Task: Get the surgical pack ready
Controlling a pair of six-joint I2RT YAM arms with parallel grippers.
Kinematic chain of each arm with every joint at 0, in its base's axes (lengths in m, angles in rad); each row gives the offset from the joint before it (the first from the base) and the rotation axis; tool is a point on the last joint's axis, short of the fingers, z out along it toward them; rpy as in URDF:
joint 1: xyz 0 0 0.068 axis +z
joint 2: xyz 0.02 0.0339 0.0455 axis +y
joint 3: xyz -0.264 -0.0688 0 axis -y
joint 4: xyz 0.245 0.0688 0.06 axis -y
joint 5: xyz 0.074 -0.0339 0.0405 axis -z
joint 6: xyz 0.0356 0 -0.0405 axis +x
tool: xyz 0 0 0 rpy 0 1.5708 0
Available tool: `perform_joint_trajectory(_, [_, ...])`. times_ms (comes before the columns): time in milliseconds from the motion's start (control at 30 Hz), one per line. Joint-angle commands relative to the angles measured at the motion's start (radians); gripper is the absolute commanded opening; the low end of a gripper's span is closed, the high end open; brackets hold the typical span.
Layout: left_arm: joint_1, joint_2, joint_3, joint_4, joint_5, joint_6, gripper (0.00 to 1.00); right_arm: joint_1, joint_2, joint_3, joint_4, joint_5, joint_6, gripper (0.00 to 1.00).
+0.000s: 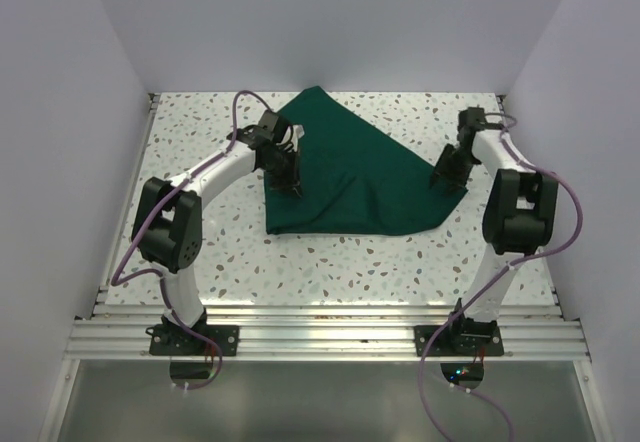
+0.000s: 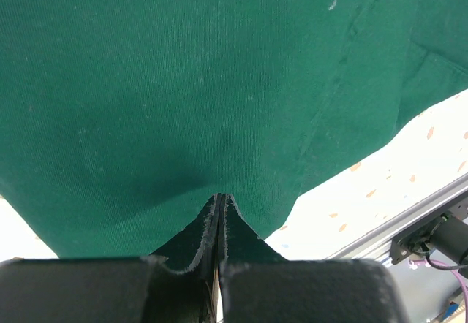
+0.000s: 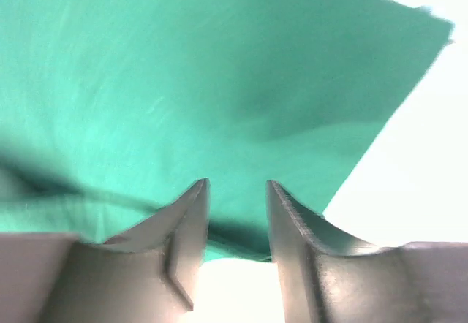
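The surgical pack (image 1: 350, 177) is a dark green cloth folded into a rough triangle, lying flat on the speckled table (image 1: 200, 132). My left gripper (image 1: 290, 184) sits on its left side. In the left wrist view the jaws (image 2: 221, 196) are pressed together, and the cloth (image 2: 183, 82) lies smooth under the tips. My right gripper (image 1: 448, 180) is at the cloth's right corner. Its jaws (image 3: 238, 184) stand apart there, with the cloth (image 3: 219, 82) spread beyond them and its edge lying loose in the gap between the fingers.
White walls close in the table at the back and on both sides. Aluminium rails (image 1: 320, 327) carrying the arm bases run along the near edge, also seen in the left wrist view as a rail (image 2: 395, 228). Bare speckled tabletop surrounds the cloth.
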Motion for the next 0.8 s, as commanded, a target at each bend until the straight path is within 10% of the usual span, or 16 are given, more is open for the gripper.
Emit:
perform_joint_trajectory(0, [0.001, -0.008, 0.026, 0.047, 0.023, 0.038, 0.00, -0.096, -0.066, -0.006, 0.075, 0.048, 0.086, 0.46])
perform_joint_trajectory(167, [-0.002, -0.026, -0.003, 0.059, 0.026, 0.047, 0.00, -0.160, -0.060, -0.057, 0.168, 0.116, 0.129, 0.66])
perform_joint_trajectory(767, [-0.002, -0.037, -0.020, 0.033, 0.016, 0.060, 0.00, -0.222, 0.101, -0.052, 0.261, 0.131, 0.092, 0.61])
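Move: The drape's right corner lies flat on the table about 11 cm to the right of my right hand, roughly 2 cm farther out and 4 cm lower. The rounded right end of the drape's folded front edge is some 12 cm back and 8 cm left of this hand, and the far corner is about 20 cm ahead and 30 cm left. From my left hand the right corner sits about 40 cm to the right, a few centimetres farther out and 9 cm below. I sweep my right hand about 11 cm to the right and a little forward over the drape towards its right corner, fast at first, then slower while sinking some 3 cm. On the way I turn the hand about 20 degrees clockwise and open the already parting fingers wider, so the tips come down on either side of the corner. ##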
